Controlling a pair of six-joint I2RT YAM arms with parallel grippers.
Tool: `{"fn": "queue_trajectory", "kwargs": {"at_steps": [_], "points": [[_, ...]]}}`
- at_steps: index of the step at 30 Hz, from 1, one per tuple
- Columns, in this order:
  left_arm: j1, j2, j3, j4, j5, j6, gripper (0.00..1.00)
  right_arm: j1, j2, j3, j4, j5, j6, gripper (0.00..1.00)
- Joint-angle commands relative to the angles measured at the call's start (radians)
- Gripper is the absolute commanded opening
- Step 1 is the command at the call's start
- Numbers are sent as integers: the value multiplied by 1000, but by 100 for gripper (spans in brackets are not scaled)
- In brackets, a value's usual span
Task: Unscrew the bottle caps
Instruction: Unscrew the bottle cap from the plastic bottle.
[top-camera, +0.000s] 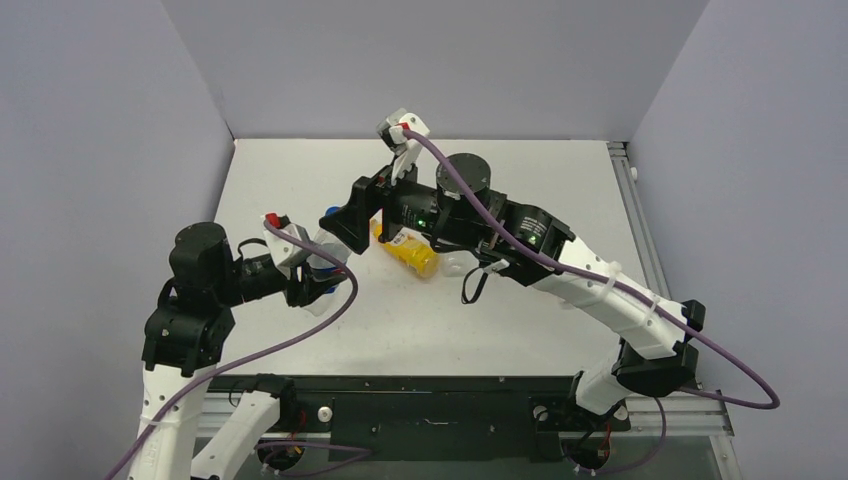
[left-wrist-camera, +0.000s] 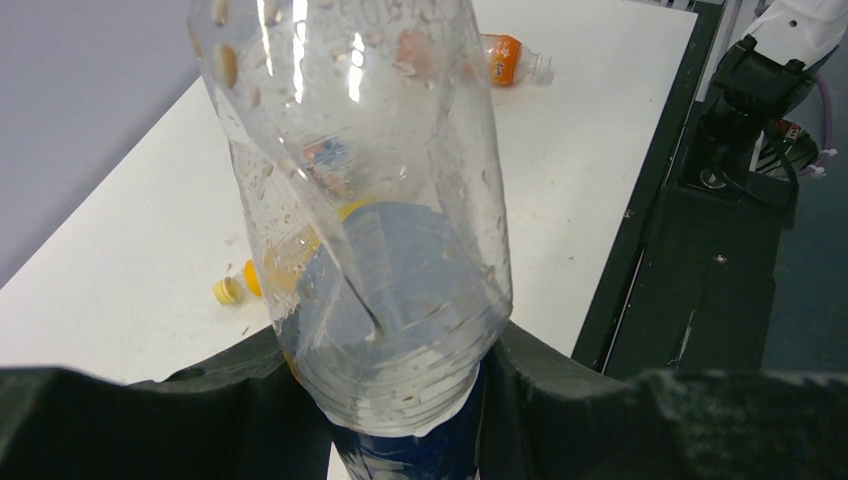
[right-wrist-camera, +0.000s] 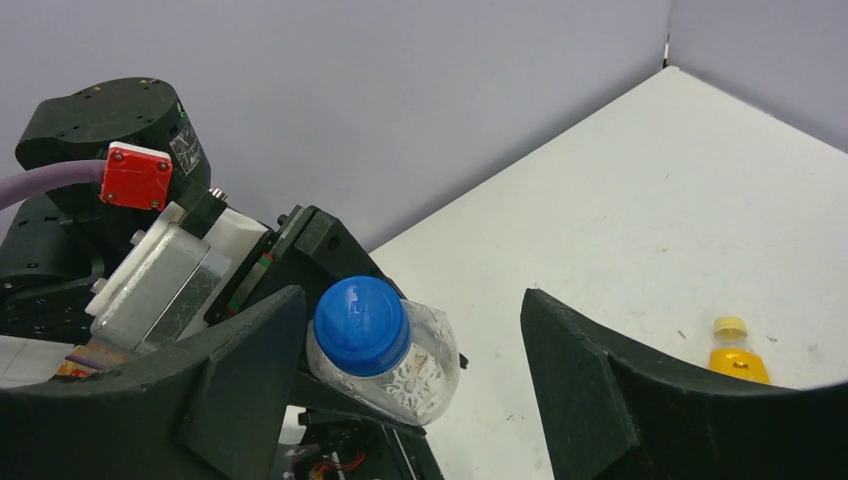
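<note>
My left gripper (left-wrist-camera: 395, 375) is shut on the lower body of a clear bottle (left-wrist-camera: 370, 200) with a blue label, holding it off the table. In the top view that gripper (top-camera: 318, 282) sits left of centre. The bottle's blue cap (right-wrist-camera: 361, 325) points at my right gripper (right-wrist-camera: 412, 310). The right gripper is open, its jaws standing on either side of the cap, with the left finger (right-wrist-camera: 250, 350) close beside it. From above, the right gripper (top-camera: 352, 215) is at the blue cap (top-camera: 331, 213). A yellow juice bottle (top-camera: 410, 255) with its yellow cap (right-wrist-camera: 730, 325) on lies on the table.
A clear bottle (left-wrist-camera: 505, 60) with an orange label lies on the table. Part of another clear bottle (top-camera: 455, 265) shows under the right arm. The black base rail (top-camera: 430, 410) runs along the near edge. Grey walls enclose the white table (top-camera: 560, 180).
</note>
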Motion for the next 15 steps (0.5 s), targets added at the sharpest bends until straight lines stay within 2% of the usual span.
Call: {"fn": "queue_trajectory", "kwargs": {"at_steps": [1, 11, 13, 15], "points": [[-10, -16, -12, 51, -33, 25, 13, 13, 7, 69, 25, -8, 29, 72], [-14, -19, -42, 140, -63, -40, 13, 15, 72, 103, 20, -8, 44, 43], [-15, -13, -43, 160, -67, -62, 12, 14, 88, 109, 9, -17, 43, 41], [-14, -8, -43, 175, -75, -76, 11, 19, 97, 112, 1, -18, 41, 43]]}}
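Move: Just past the right fingertips lies the blue cap, about 2 cm to the left of the right hand point, some 1 cm back and 1 cm below. From the left hand, still gripping the Pepsi bottle by its label, the cap stands roughly 11 cm above, 2 cm ahead and 3 cm to the right. On the table some 40 cm below the right hand are the yellow bottle, about 28 cm ahead and 4 cm right, and a clear bottle, 30 cm ahead and 16 cm right. Closing around the blue cap, the right hand narrows its wide-open fingers to just over half their starting gap while easing about 1.5 cm left onto it, wrist almost unturned. The left hand keeps its hold on the Pepsi bottle and carries it a little over 1 cm forward, bringing the cap towards the middle of the right fingers. A firm pinch can't be seen yet. ##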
